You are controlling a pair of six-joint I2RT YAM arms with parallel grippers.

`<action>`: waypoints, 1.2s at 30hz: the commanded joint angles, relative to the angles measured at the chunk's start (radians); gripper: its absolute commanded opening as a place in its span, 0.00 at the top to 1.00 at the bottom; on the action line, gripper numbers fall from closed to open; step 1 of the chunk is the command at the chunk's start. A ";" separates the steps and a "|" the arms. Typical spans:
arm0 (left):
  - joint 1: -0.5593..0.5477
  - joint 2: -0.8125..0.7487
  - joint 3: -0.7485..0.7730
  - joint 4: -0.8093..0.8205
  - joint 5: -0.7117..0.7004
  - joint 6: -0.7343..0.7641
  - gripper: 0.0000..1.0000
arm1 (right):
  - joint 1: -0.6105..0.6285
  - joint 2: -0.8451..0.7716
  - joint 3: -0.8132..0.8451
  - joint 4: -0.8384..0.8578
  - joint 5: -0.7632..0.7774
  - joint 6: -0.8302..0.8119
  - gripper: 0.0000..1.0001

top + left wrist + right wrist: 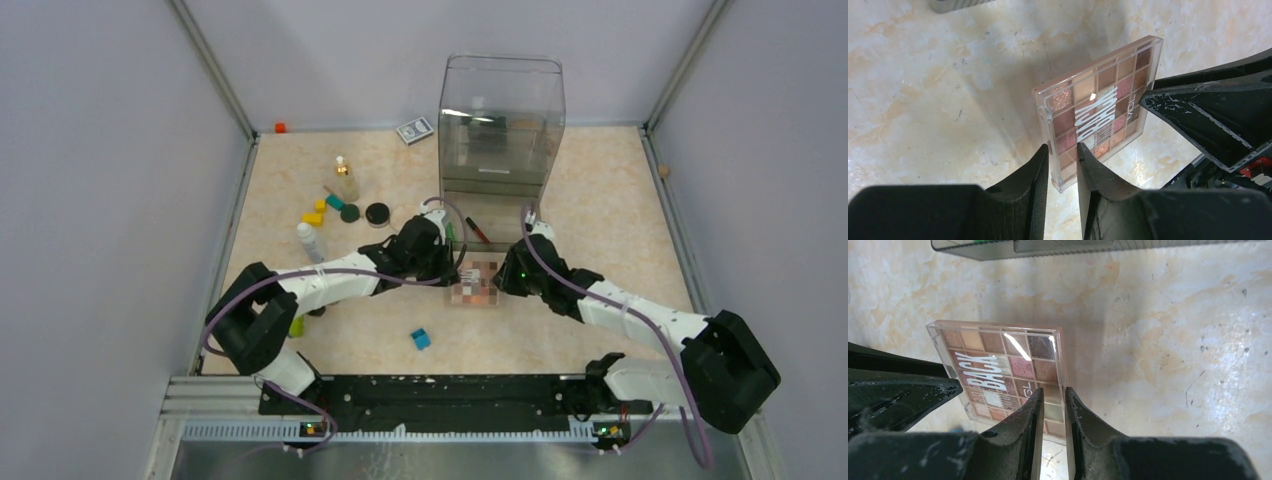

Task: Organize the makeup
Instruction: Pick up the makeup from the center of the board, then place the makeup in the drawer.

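The pinkish checkered palette (477, 281) hangs between both arms in front of the clear organizer. My left gripper (452, 268) is shut on its left edge, and my right gripper (503, 275) is shut on its right edge. In the left wrist view the palette (1098, 112) stands tilted on edge with its corner pinched in my left gripper (1063, 155). The right wrist view shows the palette (998, 370) with its side rim clamped in my right gripper (1053, 397). A gold-capped bottle (345, 180), a white bottle (312, 242) and a black round compact (377, 213) stand at the left.
A tall clear organizer (500, 120) stands at the back centre, with a red stick (476, 230) on its front tray. Yellow blocks (315, 214) and a dark green disc (349, 212) lie by the bottles. A blue cube (421, 339) sits near the front, a grey card box (414, 131) at the back.
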 commanded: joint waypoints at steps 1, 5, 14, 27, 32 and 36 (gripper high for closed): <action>-0.023 0.007 0.096 0.144 0.078 -0.004 0.69 | -0.004 -0.019 0.098 0.089 -0.076 -0.005 0.81; -0.022 0.034 0.147 0.135 0.061 0.020 0.68 | -0.033 -0.009 0.118 0.089 -0.088 -0.015 0.80; -0.017 0.153 0.320 0.117 0.051 0.085 0.67 | -0.132 0.047 0.231 0.081 -0.158 -0.055 0.80; 0.074 0.359 0.578 0.091 0.117 0.134 0.67 | -0.289 0.246 0.365 0.164 -0.314 -0.075 0.80; 0.096 0.401 0.614 0.094 0.133 0.137 0.66 | -0.313 0.311 0.395 0.187 -0.333 -0.082 0.80; 0.116 0.428 0.626 0.104 0.148 0.135 0.64 | -0.341 0.345 0.404 0.216 -0.349 -0.080 0.79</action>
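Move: Both hands already hold the eyeshadow palette by its left and right edges. The open drawer's middle is about 13 cm ahead and 8 cm right of the left hand, 13 cm ahead and 1 cm left of the right, some 5 cm lower. In it, from the left hand, the green tube lies 11 cm ahead and 1 cm left, the dark red stick 12 cm ahead and 5 cm right; from the right hand, the metallic tube lies 13 cm ahead and 8 cm right. Both hands, still gripping the palette's edges, carry it about 14 cm forward, slightly rightward, over the open drawer. ##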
